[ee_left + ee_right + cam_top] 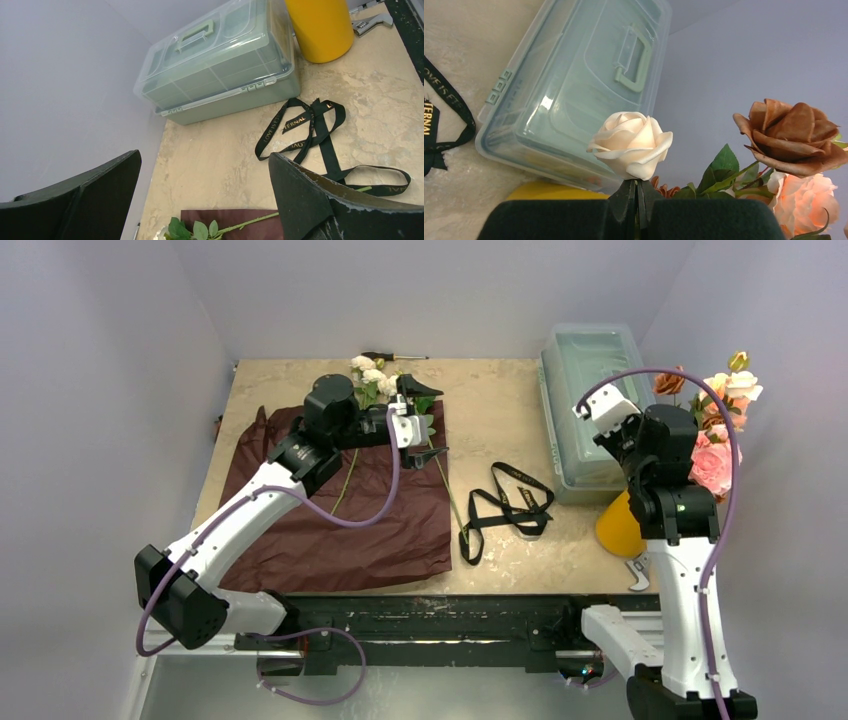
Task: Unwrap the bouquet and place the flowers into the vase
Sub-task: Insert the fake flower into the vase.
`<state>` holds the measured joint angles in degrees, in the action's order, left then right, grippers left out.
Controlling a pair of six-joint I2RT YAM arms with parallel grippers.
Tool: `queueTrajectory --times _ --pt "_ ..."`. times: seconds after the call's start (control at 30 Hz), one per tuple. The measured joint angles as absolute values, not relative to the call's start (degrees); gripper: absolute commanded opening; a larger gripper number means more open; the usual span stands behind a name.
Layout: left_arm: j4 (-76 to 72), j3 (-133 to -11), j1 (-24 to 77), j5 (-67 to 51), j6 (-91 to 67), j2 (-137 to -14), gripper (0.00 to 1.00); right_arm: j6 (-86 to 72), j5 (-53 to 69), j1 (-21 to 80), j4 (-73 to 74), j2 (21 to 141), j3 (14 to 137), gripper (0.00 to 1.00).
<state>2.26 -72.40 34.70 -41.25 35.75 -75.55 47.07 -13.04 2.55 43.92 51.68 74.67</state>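
Observation:
The maroon paper (340,505) lies spread flat on the left of the table, with the flowers (375,375) lying at its far edge: white roses on green stems. My left gripper (428,420) hovers open just right of them, and one green stem (250,220) shows below its fingers. The yellow vase (620,525) stands at the right with several roses (715,430) in it. My right gripper (638,200) is shut on a cream rose (631,142) just under its head, above the vase (554,190). In the top view the arm hides those fingers.
A clear green-tinted plastic box (590,405) with a handle sits at the back right, close to the vase. The untied black ribbon (505,505) lies loose mid-table. A screwdriver (395,356) rests at the back edge, and a wrench (637,575) lies by the vase's base.

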Motion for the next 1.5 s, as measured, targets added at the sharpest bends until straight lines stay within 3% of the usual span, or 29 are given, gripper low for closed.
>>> queueTrajectory --times 0.87,1.03,1.2,1.4,1.5 --pt "1.3 -72.4 34.7 -40.4 35.6 -78.0 1.0 50.8 -20.1 1.4 50.0 52.0 70.8 0.0" --pt "1.3 -72.4 34.7 -40.2 35.6 -78.0 1.0 50.8 -20.5 1.4 50.6 52.0 70.0 0.2" --pt "1.3 -72.4 34.7 -40.0 35.6 -78.0 1.0 50.4 -20.5 1.4 51.6 52.3 70.4 0.31" --pt "1.3 -72.4 34.7 -39.9 35.6 -78.0 1.0 49.0 -19.4 1.4 53.7 54.9 75.2 0.69" --pt "1.3 -72.4 34.7 -39.9 35.6 -78.1 1.0 48.5 -17.4 1.4 55.4 55.9 78.1 0.8"
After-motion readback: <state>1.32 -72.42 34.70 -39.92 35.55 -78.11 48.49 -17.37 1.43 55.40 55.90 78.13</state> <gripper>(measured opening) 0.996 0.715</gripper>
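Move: The right hand, shut on the fake flower (a white rose) just below its bloom, has the vase's mouth roughly 3 cm back, 5 cm to its right and 8 cm below. The pink roses already in the vase stand about 4 cm back and 9 cm right, at hand height; the green box's middle is some 18 cm ahead, level sideways, 28 cm below. From the left hand, the vase's mouth lies about 5 cm back, 41 cm right and 8 cm below. Right hand sinks about 5 cm, back and right, lowering the flower into the vase, then opens and rises. ##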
